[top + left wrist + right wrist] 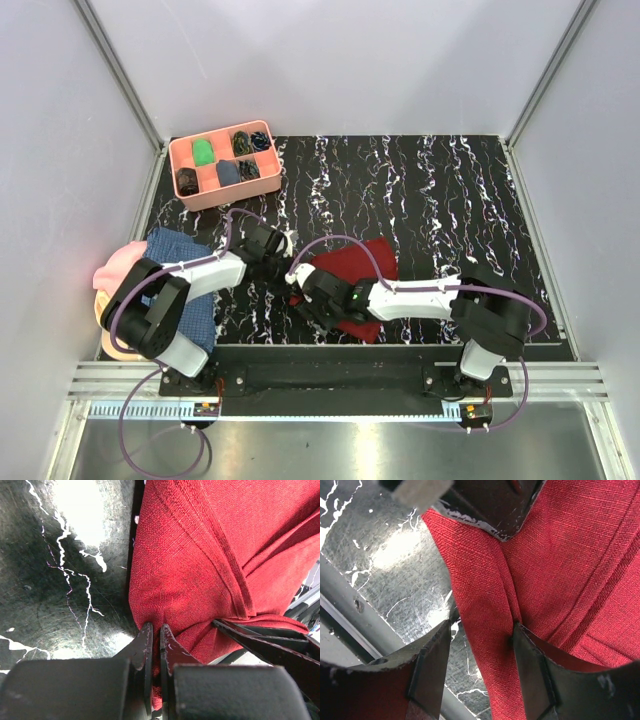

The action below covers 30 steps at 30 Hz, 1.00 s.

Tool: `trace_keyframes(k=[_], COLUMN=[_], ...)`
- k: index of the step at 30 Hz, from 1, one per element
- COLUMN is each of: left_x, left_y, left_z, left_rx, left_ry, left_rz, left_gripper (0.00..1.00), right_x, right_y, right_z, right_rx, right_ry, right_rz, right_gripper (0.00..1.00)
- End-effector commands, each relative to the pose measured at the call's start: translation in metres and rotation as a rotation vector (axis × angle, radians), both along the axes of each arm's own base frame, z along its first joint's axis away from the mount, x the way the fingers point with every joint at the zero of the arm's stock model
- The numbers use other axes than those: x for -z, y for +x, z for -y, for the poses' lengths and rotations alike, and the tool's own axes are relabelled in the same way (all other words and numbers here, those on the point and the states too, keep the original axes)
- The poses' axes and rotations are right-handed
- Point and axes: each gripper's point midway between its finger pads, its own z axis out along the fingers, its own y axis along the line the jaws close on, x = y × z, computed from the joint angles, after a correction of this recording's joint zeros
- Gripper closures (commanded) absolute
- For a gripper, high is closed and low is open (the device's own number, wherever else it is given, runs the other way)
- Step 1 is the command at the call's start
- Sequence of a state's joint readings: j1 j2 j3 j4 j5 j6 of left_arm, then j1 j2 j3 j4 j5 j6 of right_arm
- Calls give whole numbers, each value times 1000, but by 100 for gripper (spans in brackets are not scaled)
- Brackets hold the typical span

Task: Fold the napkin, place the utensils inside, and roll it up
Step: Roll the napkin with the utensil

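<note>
The dark red napkin lies bunched and partly folded on the black marbled table, near the front middle. My left gripper is shut on its near-left edge, and the cloth puckers at the pinch. My right gripper is open just beside it, straddling a raised fold of the napkin. One of its fingers is over bare table and the other rests against the cloth. In the top view the two grippers, left and right, nearly touch. I cannot pick out the utensils.
A pink compartment tray with small dark and green items stands at the back left. A blue checked cloth and a pink cloth lie at the left edge under my left arm. A metal rail runs along the table's front.
</note>
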<state>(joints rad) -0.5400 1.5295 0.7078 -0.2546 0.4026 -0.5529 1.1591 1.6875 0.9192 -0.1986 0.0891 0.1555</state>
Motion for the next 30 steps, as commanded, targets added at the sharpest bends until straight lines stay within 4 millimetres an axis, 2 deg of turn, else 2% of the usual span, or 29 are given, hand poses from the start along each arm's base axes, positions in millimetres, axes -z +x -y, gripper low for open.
trace_keyframes(k=[1, 7, 9, 11, 12, 14, 16, 17, 19, 20, 21, 22, 24, 25, 30], left_x=[9, -3, -12, -23, -26, -35, -41, -37, -35, -29, -31, -32, -41, -45, -71], left_y=[-8, 0, 7, 15, 17, 22, 24, 22, 23, 21, 22, 18, 22, 19, 20], left_z=[-11, -11, -16, -23, -26, -35, -40, -46, -55, -62, -63, -64, -59, -57, -36], left_rx=[23, 1, -30, -63, -76, -115, -141, -161, -202, -226, -235, -236, -225, -215, -145], left_ry=[64, 50, 40, 30, 32, 37, 39, 53, 76, 101, 96, 84, 31, 1, -161], left_rz=[-27, 23, 54, 104, 118, 164, 197, 192, 210, 210, 225, 245, 304, 331, 452], left_gripper=[100, 99, 87, 73, 63, 54, 45, 42, 41, 40, 40, 39, 39, 39, 37], right_x=[27, 49, 49, 45, 43, 37, 31, 30, 24, 23, 20, 17, 14, 13, 14], right_y=[-6, -26, -35, -46, -48, -55, -53, -57, -49, -53, -46, -49, -43, -47, -42], right_z=[15, 29, 28, 25, 24, 22, 21, 22, 22, 21, 22, 20, 20, 20, 20], right_rx=[53, 72, 58, 37, 33, 11, 12, 3, 15, 1, 11, -8, -7, -23, -35], right_ry=[-83, -134, -113, -84, -72, -43, -10, 6, 56, 77, 100, 120, 145, 157, 198], right_rz=[-37, -152, -194, -249, -261, -302, -321, -354, -378, -413, -425, -457, -483, -523, -621], right_gripper=[40, 71, 79, 83, 86, 88, 89, 90, 90, 90, 90, 90, 90, 90, 90])
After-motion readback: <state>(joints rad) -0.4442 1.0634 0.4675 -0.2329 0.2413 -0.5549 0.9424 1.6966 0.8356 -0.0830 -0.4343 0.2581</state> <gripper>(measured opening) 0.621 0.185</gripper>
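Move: The napkin's left end is still pinched in the left fingers, and its near folded edge lies between the right hand's open fingers, within about 1 cm. The napkin's middle is some 10 cm to the right of the left hand and 1 cm ahead; from the right hand it is about 7 cm right and 6 cm ahead. The napkin's near right corner lies roughly 11 cm right and 5 cm back of the right hand, all about 1 cm lower. The napkin's near edge is pinched as the right fingers close on it close to its left end. With the edge held, the right hand turns some 30 degrees, its left side rising and its fingers swinging forward-down to back, and ends about 2 cm farther back, after a small swing left. The left fingers open and let go of the end; that hand lifts and backs off about 6 cm to the left, first forward, then back again. ##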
